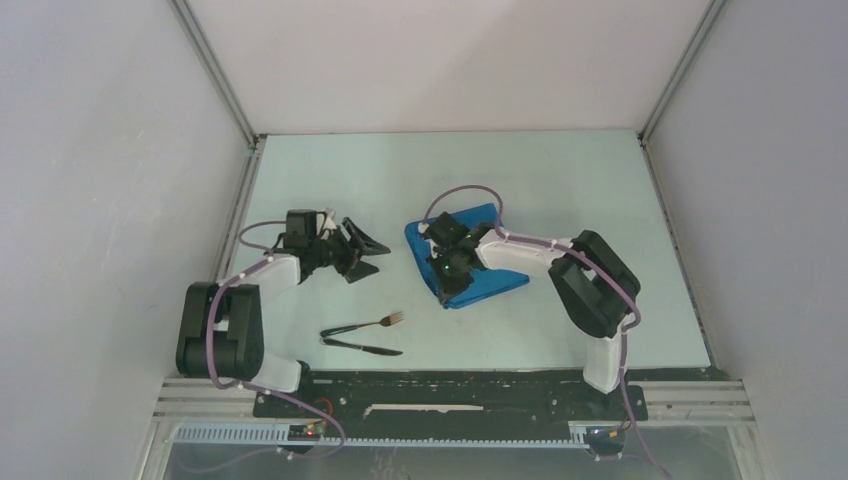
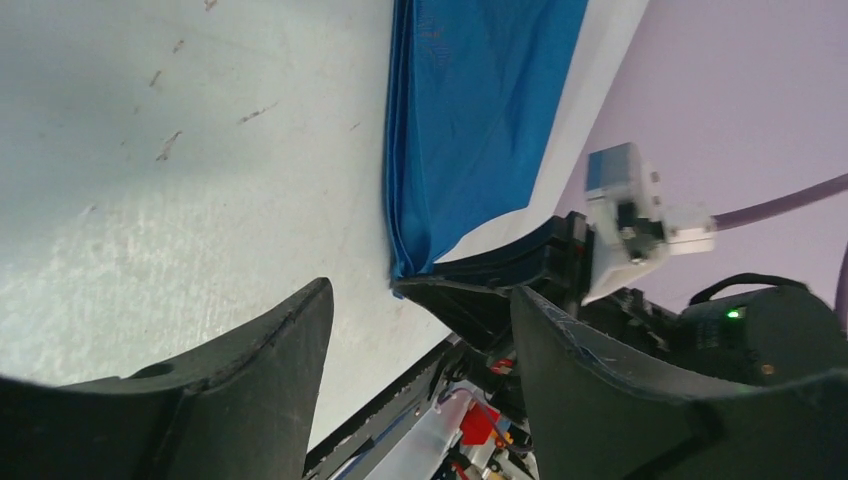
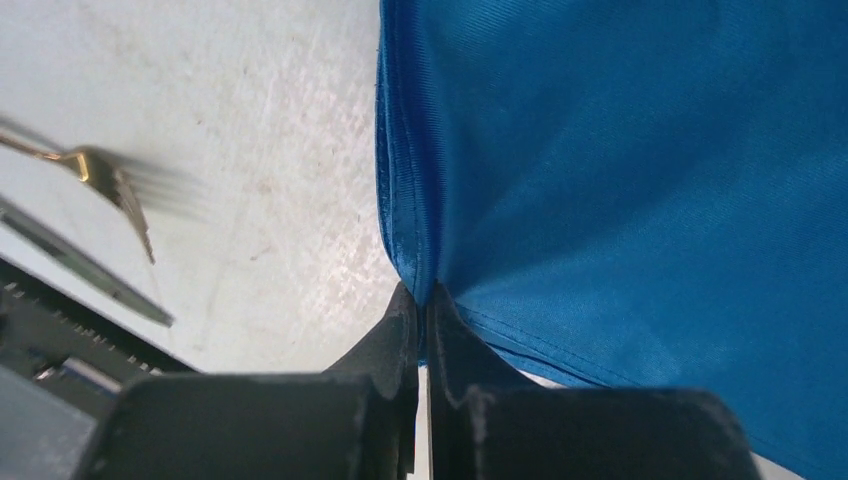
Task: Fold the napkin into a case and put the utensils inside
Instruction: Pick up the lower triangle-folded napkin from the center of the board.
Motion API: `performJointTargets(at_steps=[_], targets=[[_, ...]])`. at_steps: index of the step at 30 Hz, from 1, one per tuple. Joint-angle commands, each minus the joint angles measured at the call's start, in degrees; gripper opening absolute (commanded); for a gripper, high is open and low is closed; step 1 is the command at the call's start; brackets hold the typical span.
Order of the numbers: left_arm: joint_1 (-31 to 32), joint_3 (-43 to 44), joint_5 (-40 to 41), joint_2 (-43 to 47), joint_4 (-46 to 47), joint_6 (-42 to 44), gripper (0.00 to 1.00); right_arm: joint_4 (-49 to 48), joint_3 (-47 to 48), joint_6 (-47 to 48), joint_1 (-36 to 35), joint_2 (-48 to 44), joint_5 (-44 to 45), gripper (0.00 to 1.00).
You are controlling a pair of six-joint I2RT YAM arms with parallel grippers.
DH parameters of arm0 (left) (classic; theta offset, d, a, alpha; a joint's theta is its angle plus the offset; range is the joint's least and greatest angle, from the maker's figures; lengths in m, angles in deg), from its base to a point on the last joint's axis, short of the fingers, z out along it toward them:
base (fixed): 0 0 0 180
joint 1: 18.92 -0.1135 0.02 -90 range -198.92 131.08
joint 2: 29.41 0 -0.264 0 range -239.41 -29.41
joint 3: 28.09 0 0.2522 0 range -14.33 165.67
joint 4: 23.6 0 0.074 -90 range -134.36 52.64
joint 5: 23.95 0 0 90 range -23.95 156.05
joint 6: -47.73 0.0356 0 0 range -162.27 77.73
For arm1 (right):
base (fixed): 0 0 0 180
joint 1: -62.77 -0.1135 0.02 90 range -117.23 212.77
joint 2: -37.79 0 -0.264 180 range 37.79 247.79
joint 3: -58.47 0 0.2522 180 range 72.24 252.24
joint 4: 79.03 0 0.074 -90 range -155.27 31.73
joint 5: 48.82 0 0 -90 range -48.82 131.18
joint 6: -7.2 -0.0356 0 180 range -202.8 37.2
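The bright blue napkin (image 1: 490,283) lies folded at mid-table, slanted. My right gripper (image 1: 441,272) is shut on the napkin's (image 3: 620,170) left folded edge, and the cloth rises into the pinch between its fingers (image 3: 400,325). My left gripper (image 1: 372,252) hovers open to the left of the cloth with nothing between its fingers (image 2: 290,340). It faces the pinched corner of the napkin (image 2: 470,120). The fork (image 1: 372,323) and the dark knife (image 1: 365,347) lie side by side near the front edge. Both the fork (image 3: 110,180) and the knife (image 3: 80,265) show left of the cloth in the right wrist view.
White walls enclose the table (image 1: 560,180) on the left, back and right. A black mounting rail (image 1: 450,392) runs along the front edge between the arm bases.
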Motion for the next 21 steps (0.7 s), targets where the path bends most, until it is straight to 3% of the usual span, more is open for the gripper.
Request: performJointTargets(at_steps=[1, 10, 13, 21], targets=[[4.51, 3.45, 3.19, -4.15, 3.07, -2.47, 0.71, -10.17, -5.42, -4.33, 4.33, -6.51, -12.45, 0.00], [9.89, 7.92, 14.99, -9.66, 9.98, -10.40, 0.72, -25.20, -16.82, -12.67, 12.85, -12.39, -24.99, 0.00], [10.49, 8.94, 15.48, -12.38, 13.88, -12.82, 0.72, -28.56, -19.95, -14.20, 14.97, -13.85, -26.97, 0.00], [11.34, 14.08, 16.66, -19.07, 13.81, -12.74, 0.71, -35.59, -27.41, -16.89, 20.42, -17.93, -30.85, 0.00]])
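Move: The left hand, open and empty, has the blue napkin's far-left corner about 12 cm ahead, 5 cm to its right and some 8 cm below; the napkin's middle is roughly 6 cm ahead and 17 cm right of the hand. The right hand already pinches the near-left corner, with that middle 11 cm ahead and 4 cm to its right, and the far-left corner 17 cm ahead and 8 cm left. The fork lies 5 cm back and 16 cm left of the right hand, the knife 10 cm back and 16 cm left. Keeping its closed pinch on the near-left corner, the right hand draws that corner to the right and lifts, each by about 3.5 cm, with a slight forward drift, while the wrist rolls some 35 degrees so that the fingers swing from pointing down towards the left. The open left hand first dips to the right, then swings forward about 7.5 cm in all, ending a little lower, towards the free far-left corner, its fingers staying wide apart and short of the cloth. ##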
